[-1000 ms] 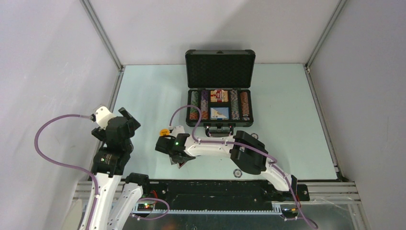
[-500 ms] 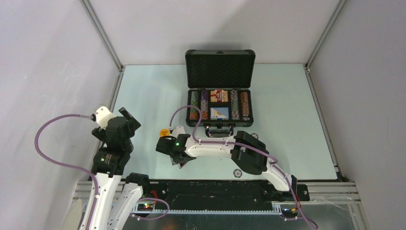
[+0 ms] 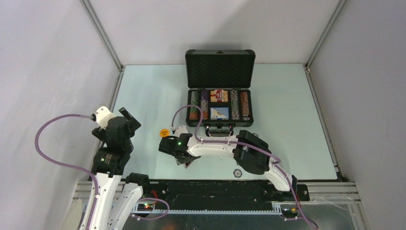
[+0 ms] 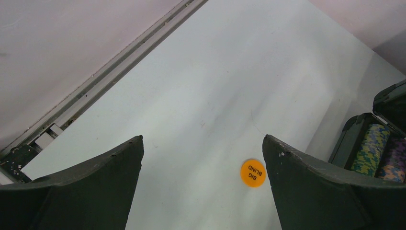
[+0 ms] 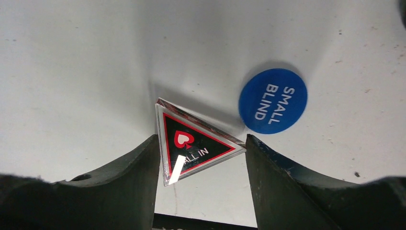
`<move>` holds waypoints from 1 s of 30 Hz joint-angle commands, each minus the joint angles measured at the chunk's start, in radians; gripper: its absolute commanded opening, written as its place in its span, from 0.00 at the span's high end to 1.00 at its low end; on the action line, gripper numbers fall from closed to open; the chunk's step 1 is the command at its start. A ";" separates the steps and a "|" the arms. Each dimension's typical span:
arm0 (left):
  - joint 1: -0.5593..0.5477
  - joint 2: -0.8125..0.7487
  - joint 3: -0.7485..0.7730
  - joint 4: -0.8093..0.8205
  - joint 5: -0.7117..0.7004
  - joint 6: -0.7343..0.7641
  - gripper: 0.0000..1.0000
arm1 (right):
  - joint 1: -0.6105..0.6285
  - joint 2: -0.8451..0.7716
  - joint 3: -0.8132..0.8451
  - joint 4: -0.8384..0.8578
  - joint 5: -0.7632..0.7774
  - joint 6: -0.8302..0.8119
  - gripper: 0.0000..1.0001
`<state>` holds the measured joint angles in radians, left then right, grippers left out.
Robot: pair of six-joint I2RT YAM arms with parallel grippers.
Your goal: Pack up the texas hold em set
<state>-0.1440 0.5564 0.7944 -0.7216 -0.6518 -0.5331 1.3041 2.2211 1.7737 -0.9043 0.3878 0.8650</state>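
The dark triangular "ALL IN" marker (image 5: 194, 143) is tilted just above the table, with my right gripper (image 5: 201, 139) shut on it, one finger on its left edge and the other on its right tip. Beside it lies the blue "SMALL BLIND" button (image 5: 273, 100). The orange "BIG BLIND" button (image 3: 164, 131) rests left of the right gripper (image 3: 181, 160). The open briefcase (image 3: 219, 68) at the back holds rows of striped chips (image 3: 194, 106) and card boxes (image 3: 219, 96). My left gripper (image 4: 202, 139) hovers open and empty at the table's left, with the orange button (image 4: 253, 173) to its right.
A small silver-white button (image 3: 236, 173) lies near the front edge under the right arm. A metal rail (image 4: 110, 67) runs along the table's left side against the wall. The briefcase's corner and chips (image 4: 371, 148) show at the right of the left wrist view.
My right gripper has shifted slightly right and toward the case with the marker in it. The left arm has not moved.
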 commanded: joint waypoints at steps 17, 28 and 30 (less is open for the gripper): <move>-0.005 0.004 0.042 0.006 -0.015 0.001 0.02 | -0.272 -0.246 0.032 -0.007 -0.032 -0.238 0.41; -0.005 0.005 0.042 0.006 -0.011 0.003 0.02 | -0.552 -0.152 0.295 -0.053 -0.066 -0.402 0.41; -0.006 0.006 0.042 0.006 -0.011 0.004 0.02 | -0.592 -0.109 0.369 -0.069 -0.076 -0.424 0.41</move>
<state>-0.1440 0.5564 0.7944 -0.7216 -0.6514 -0.5331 0.7769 2.0502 2.0018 -0.9455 0.3225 0.5232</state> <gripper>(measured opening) 0.985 0.643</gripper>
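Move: The right hand already holds the ALL IN triangle, low over the table. The middle of the open case lies some 26 cm ahead of this hand and 15 cm to its right, at about its height. The Small Blind disc is roughly 5 cm ahead and 5 cm to the right, the orange disc about 13 cm ahead and 9 cm to the left. From the left hand, the case is about 20 cm ahead, 41 cm to the right and 20 cm lower. Starting with a low slide of 2 to 3 cm to its right, the right hand then sweeps forward and climbs, ever faster, carrying the triangle away from the near table edge to above the left half of the open case. In all it goes about 22 cm forward, 15 cm up and 11 cm right, turning some 10 degrees clockwise while the fingers keep their grip and tip slightly forward. ##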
